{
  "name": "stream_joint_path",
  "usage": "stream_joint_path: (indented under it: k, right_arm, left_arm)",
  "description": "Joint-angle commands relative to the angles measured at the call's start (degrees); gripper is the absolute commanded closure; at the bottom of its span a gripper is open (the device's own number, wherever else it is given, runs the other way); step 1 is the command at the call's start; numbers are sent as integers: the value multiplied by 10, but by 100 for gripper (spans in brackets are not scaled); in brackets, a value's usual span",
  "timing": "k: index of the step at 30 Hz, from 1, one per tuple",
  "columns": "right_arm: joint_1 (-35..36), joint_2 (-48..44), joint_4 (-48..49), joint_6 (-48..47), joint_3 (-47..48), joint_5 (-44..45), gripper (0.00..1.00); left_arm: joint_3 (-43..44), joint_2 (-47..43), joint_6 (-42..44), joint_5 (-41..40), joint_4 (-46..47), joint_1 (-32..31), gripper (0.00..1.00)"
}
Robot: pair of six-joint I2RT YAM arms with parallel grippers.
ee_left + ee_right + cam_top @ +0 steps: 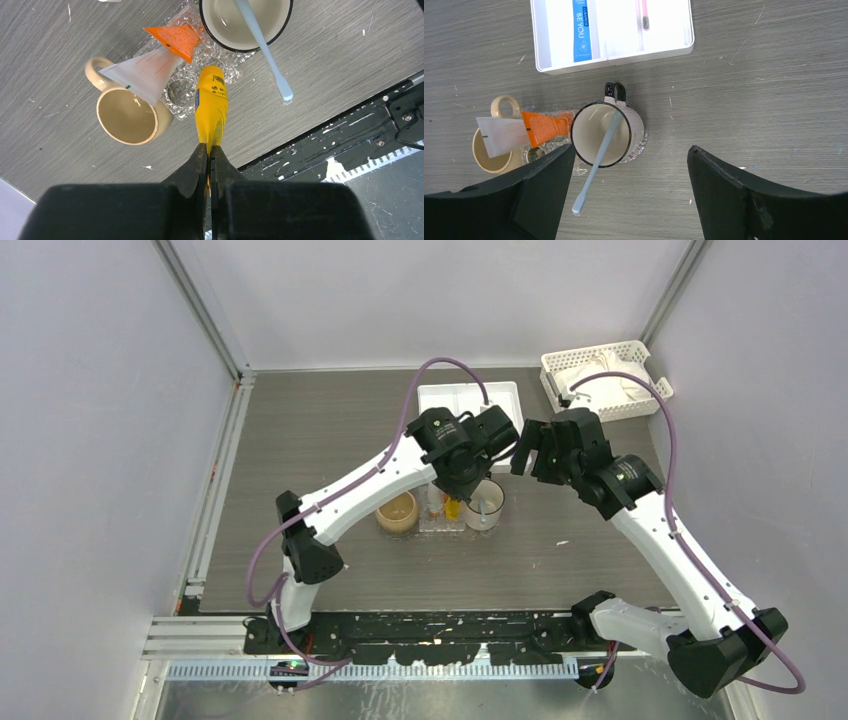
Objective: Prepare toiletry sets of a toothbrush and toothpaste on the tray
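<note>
My left gripper [210, 147] is shut on the flat tail of a yellow toothpaste tube [211, 107], whose far end points down over the near edge of the clear textured tray [186, 95]. An orange toothpaste [175, 40] and a white one stand in that tray, tails up, beside a beige mug [127, 115]. A light blue toothbrush [265, 50] leans out of a black-rimmed white mug [599, 132] standing on the tray's other side. My right gripper [631, 150] hangs open above and right of this mug, holding nothing. From above, the left gripper [455, 490] covers most of the tray [440, 523].
A white compartmented tray [614, 52] behind the mugs holds a blue toothpaste [581, 30] and a pink toothbrush [644, 15]. A white slotted basket [605, 380] sits at the back right. The black rail [350, 125] runs along the table's near edge.
</note>
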Motion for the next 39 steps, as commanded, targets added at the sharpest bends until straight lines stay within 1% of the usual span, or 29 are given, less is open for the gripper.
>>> stream_joint_path:
  k: [1, 18, 32, 39]
  right_arm:
    - [-4, -7, 25, -9, -10, -6, 12]
    - [-10, -6, 35, -10, -25, -14, 12]
    - [-13, -1, 47, -12, -42, -21, 11]
    - [-14, 2, 51, -12, -48, -22, 12]
  left_arm:
    - [-20, -13, 7, -4, 33, -3, 99]
    - [-55, -14, 9, -16, 66, -3, 99]
    - [-115, -28, 9, -19, 114, 6, 99]
    - [-159, -42, 7, -13, 151, 12, 99]
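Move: The empty back-right slot of the clear holder lies about 15 cm below your left gripper and some 3 cm ahead of it, level sideways. The orange tube stands about 3 cm beyond that slot; the enamel mug with the blue toothbrush stands roughly 6 cm to the right of the slot, and the brown mug about 12 cm to its left. From your right hand the slot is some 15 cm to the left, 3 cm back and 16 cm down. Lower the left gripper about 6 cm, almost straight down with only a slight drift forward, easing off briefly partway. Keep the fingers shut on the yellow toothpaste tube's flat end and bring its cap end down between the orange tube and the enamel mug to the holder's back-right slot. Let the open, empty right hand sink about 2 cm. ##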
